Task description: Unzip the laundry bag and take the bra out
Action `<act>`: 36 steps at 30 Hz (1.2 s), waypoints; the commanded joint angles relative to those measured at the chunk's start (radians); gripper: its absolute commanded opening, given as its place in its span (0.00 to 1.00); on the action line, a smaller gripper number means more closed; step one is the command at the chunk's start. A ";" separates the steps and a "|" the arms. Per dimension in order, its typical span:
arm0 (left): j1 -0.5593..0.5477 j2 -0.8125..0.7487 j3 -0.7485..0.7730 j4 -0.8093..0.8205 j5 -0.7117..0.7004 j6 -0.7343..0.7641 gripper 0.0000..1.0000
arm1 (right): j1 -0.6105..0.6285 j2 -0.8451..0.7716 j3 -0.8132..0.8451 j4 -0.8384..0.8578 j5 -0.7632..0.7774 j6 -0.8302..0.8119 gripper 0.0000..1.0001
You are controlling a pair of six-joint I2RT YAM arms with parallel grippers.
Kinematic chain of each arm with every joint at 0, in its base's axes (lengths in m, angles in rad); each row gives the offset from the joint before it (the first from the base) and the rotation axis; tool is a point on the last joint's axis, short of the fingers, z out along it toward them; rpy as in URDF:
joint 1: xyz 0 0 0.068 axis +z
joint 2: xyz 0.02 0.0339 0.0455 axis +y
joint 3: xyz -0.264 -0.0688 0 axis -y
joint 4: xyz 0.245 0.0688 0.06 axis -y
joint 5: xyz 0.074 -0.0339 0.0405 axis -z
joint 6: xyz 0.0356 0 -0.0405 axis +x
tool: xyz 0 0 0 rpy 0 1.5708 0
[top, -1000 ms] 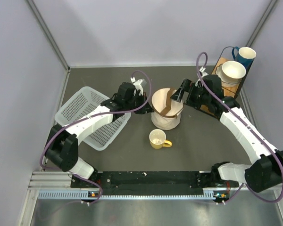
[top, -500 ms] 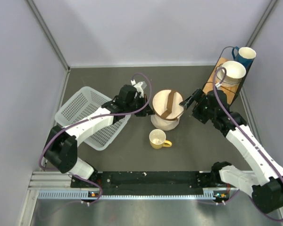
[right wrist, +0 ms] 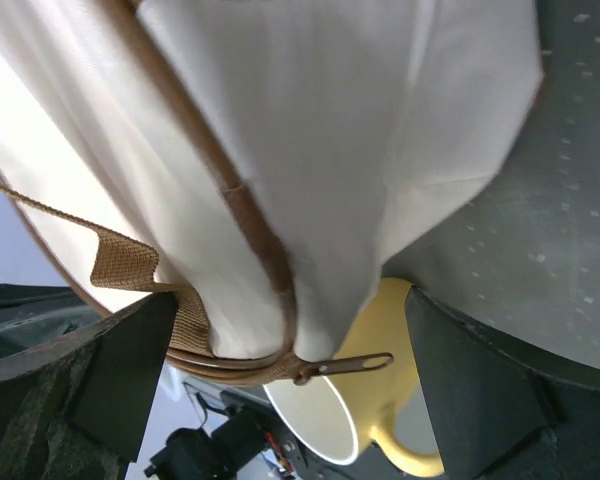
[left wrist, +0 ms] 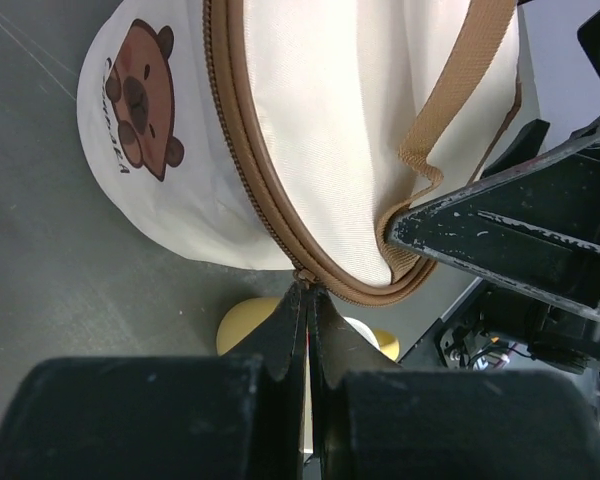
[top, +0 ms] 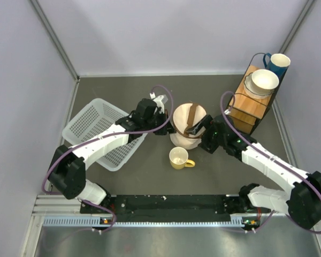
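The laundry bag (top: 188,124), a cream pouch with brown strap and zip trim, stands mid-table; its bear print (left wrist: 140,95) shows in the left wrist view. My left gripper (top: 166,128) is at the bag's left side, shut, its tips (left wrist: 308,292) pinching the brown zip seam (left wrist: 242,150). My right gripper (top: 197,128) is open at the bag's near right side, straddling the cloth. The brown metal zip pull (right wrist: 345,365) hangs free between its fingers (right wrist: 80,385). The zip looks closed. The bra is hidden.
A yellow mug (top: 179,158) stands just in front of the bag, under the right gripper. A white lattice basket (top: 99,134) lies to the left. At the back right a wooden box (top: 251,104) carries a white bowl (top: 264,80) and a blue mug (top: 278,63).
My right arm has swung from the bag's far right side round to its near right and dropped lower, its jaws still open. The left gripper has stayed on the zip seam.
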 commanded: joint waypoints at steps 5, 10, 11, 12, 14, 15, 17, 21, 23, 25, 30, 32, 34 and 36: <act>-0.043 -0.054 -0.016 0.013 -0.003 -0.010 0.00 | 0.039 0.051 0.023 0.259 0.060 0.068 0.87; -0.045 -0.058 0.029 -0.059 -0.021 0.048 0.00 | 0.033 0.076 0.093 0.203 0.134 0.008 0.10; -0.043 -0.057 0.046 -0.082 -0.028 0.083 0.00 | 0.030 0.079 0.107 0.171 0.138 -0.026 0.00; -0.042 -0.055 0.073 -0.102 -0.034 0.103 0.00 | 0.025 0.082 0.120 0.160 0.132 -0.047 0.00; -0.036 -0.058 0.092 -0.164 -0.066 0.152 0.00 | -0.002 0.087 0.153 0.143 0.106 -0.133 0.00; -0.019 -0.060 0.101 -0.182 -0.075 0.163 0.00 | -0.014 0.094 0.166 0.123 0.062 -0.170 0.00; 0.006 -0.069 0.093 -0.205 -0.078 0.201 0.00 | -0.067 0.113 0.207 0.111 -0.030 -0.315 0.00; 0.102 -0.087 0.086 -0.195 -0.016 0.226 0.00 | -0.116 0.201 0.319 -0.021 -0.304 -0.604 0.00; 0.116 -0.084 0.099 -0.181 -0.009 0.234 0.00 | -0.131 0.270 0.394 -0.128 -0.400 -0.751 0.00; 0.127 -0.066 0.113 -0.172 -0.005 0.238 0.00 | -0.136 0.303 0.446 -0.200 -0.467 -0.819 0.00; 0.151 -0.037 0.133 -0.165 -0.003 0.252 0.00 | -0.145 0.364 0.517 -0.290 -0.509 -0.977 0.00; 0.168 -0.043 0.130 -0.158 0.003 0.252 0.00 | -0.149 0.375 0.531 -0.303 -0.512 -1.029 0.00; 0.179 -0.052 0.124 -0.138 0.038 0.250 0.00 | -0.156 0.396 0.561 -0.314 -0.483 -1.035 0.00; 0.176 -0.048 0.118 -0.118 0.095 0.228 0.00 | -0.156 0.406 0.587 -0.320 -0.430 -1.002 0.43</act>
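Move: Between the right hand's open fingers, roughly 2 cm ahead, 2 cm to their left and 1 cm higher, is the zipper pull on the laundry bag's near rim. The bag's middle lies about 5 cm ahead of that hand, 4 cm left and 4 cm below; the yellow mug is some 8 cm back, 8 cm left and 9 cm below. From the left hand, already pinching the rim, the pull is about 7 cm right, 1 cm back and 2 cm lower. Closing on the near rim by the zipper pull, the right hand goes forward, up and a little left, then carries on rising and forward with its grip kept, easing down slightly last; some 5 cm forward and 4 cm up in all, turning about 45 degrees counter-clockwise. The left keeps its pinch on the rim, first easing back slightly, then drawing it about 6 cm left and slightly forward. ##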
